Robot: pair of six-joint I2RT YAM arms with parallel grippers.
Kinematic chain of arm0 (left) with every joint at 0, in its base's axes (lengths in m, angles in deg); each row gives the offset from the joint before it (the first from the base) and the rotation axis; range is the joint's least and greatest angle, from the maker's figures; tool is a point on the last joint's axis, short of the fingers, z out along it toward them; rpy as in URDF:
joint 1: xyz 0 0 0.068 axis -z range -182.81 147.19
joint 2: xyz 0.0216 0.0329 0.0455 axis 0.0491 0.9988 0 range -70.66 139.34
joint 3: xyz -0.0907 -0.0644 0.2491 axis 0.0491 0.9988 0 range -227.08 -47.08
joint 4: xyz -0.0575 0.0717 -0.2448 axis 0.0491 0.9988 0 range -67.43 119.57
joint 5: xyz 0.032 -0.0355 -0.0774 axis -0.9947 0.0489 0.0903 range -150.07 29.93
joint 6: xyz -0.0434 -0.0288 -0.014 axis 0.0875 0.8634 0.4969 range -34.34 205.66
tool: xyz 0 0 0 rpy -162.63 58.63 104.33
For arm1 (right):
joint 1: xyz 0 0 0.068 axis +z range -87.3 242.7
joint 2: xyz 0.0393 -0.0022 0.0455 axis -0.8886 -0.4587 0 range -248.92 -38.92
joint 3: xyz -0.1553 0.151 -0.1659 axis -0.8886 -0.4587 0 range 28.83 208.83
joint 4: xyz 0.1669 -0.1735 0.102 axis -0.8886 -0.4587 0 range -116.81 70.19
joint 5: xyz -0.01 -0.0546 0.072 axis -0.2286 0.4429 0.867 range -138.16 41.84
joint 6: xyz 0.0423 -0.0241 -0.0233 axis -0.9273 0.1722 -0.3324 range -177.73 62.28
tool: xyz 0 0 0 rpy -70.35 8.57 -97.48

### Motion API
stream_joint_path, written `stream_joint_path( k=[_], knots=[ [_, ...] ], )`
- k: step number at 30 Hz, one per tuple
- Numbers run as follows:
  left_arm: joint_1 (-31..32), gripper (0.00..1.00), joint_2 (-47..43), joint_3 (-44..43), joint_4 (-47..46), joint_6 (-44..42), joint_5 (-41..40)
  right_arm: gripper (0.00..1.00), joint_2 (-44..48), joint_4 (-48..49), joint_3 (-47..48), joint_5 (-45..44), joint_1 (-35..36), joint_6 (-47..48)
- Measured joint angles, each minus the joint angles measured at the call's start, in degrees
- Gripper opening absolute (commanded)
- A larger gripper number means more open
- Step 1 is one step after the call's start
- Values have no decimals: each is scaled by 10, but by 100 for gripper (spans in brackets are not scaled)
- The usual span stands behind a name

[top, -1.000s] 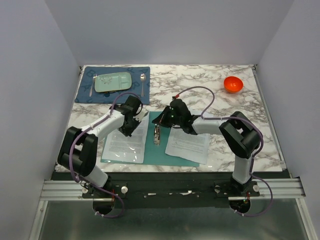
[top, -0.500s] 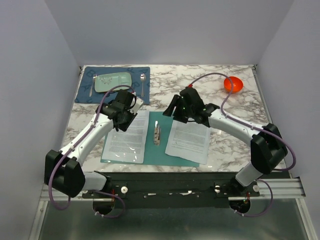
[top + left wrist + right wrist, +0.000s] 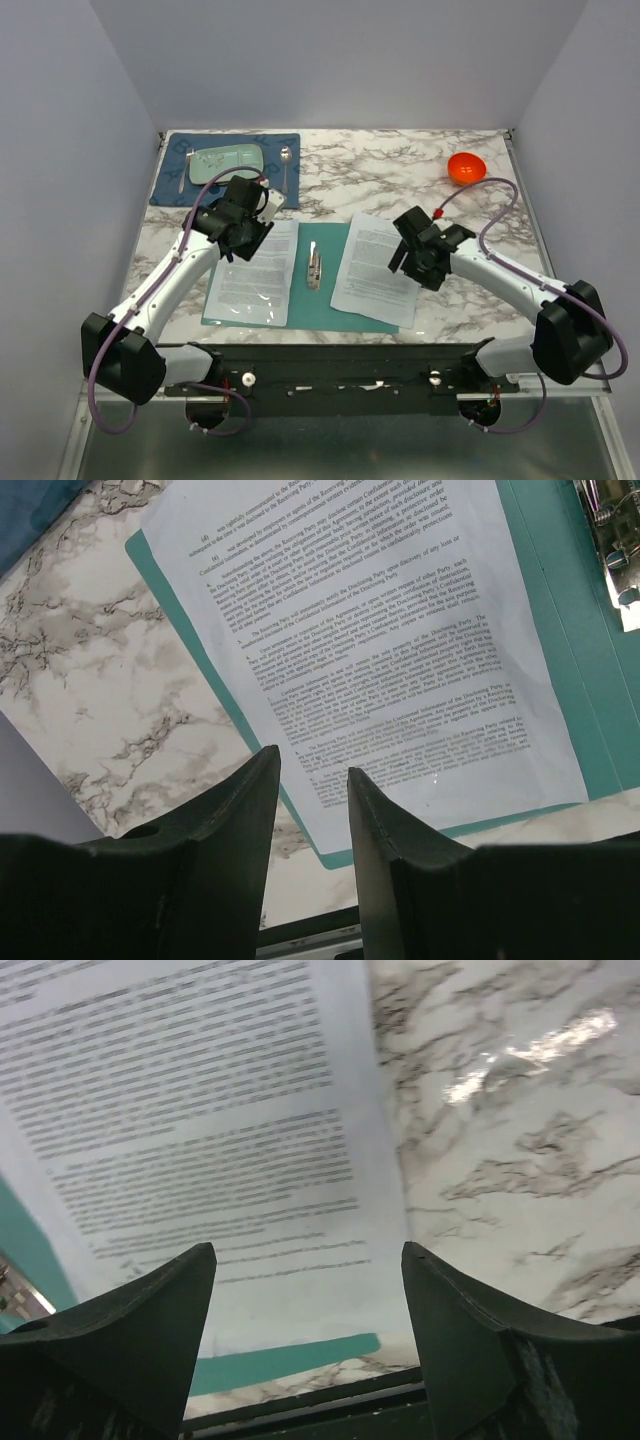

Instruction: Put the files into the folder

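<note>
The teal folder [image 3: 330, 290] lies open flat near the table's front, its metal clip [image 3: 314, 268] on the spine. One printed white file [image 3: 255, 272] rests on its left half. Another file [image 3: 375, 270] lies on the right half and overhangs the folder's right edge onto the marble. My left gripper [image 3: 243, 243] hovers over the far end of the left file [image 3: 380, 650], partly open [image 3: 308, 780] with nothing between the fingers. My right gripper [image 3: 412, 262] hangs above the right file [image 3: 200, 1110], wide open [image 3: 308, 1255] and empty. A strip of folder [image 3: 280, 1360] shows beyond it.
A dark blue placemat [image 3: 168, 190] at the back left carries a pale green tray [image 3: 227, 163], a spoon [image 3: 286, 165] and a fork [image 3: 187, 165]. An orange bowl [image 3: 466, 167] sits at the back right. Grey walls enclose the marble table.
Both grippers have gone from shut to open. The right arm swung from the folder's spine out over the right file. The left arm rose and drew back slightly to the left.
</note>
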Motion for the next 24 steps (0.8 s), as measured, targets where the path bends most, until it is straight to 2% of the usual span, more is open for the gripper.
stream_joint_path(
  k=[4, 8, 14, 24],
  knots=[
    [0, 47, 0, -2, 3, 2, 6, 81, 5, 0, -47, 0, -40, 0],
    [0, 48, 0, -2, 5, 3, 7, 76, 4, 5, -85, 7, -49, 5],
    [0, 47, 0, -2, 7, 7, 9, 60, -3, 52, -130, 44, -49, 6],
    [0, 47, 0, -2, 7, 8, 10, 15, 8, 127, -151, 88, -50, -5]
  ],
)
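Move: The file I go for, the right-hand one, has its middle about 5 cm ahead of my open right hand, 5 cm to its left and 7 cm below; its free right edge runs a few centimetres to the hand's right. The folder's metal clip lies some 22 cm to my right hand's left and 5 cm ahead, with the left file about 36 cm left and 4 cm ahead. From my left hand, the right file is roughly level ahead, 30 cm to the right and 15 cm below. I sink my right hand about 6 cm to the table, drawing it back and out to the right so that the fingers straddle the right file's outer edge near its close end, tipping them nearer to vertical. Down there I turn around and slide some 3 cm left and a little forward, closing most of the way on the edge, with the left finger on the paper and the right one outside it. ##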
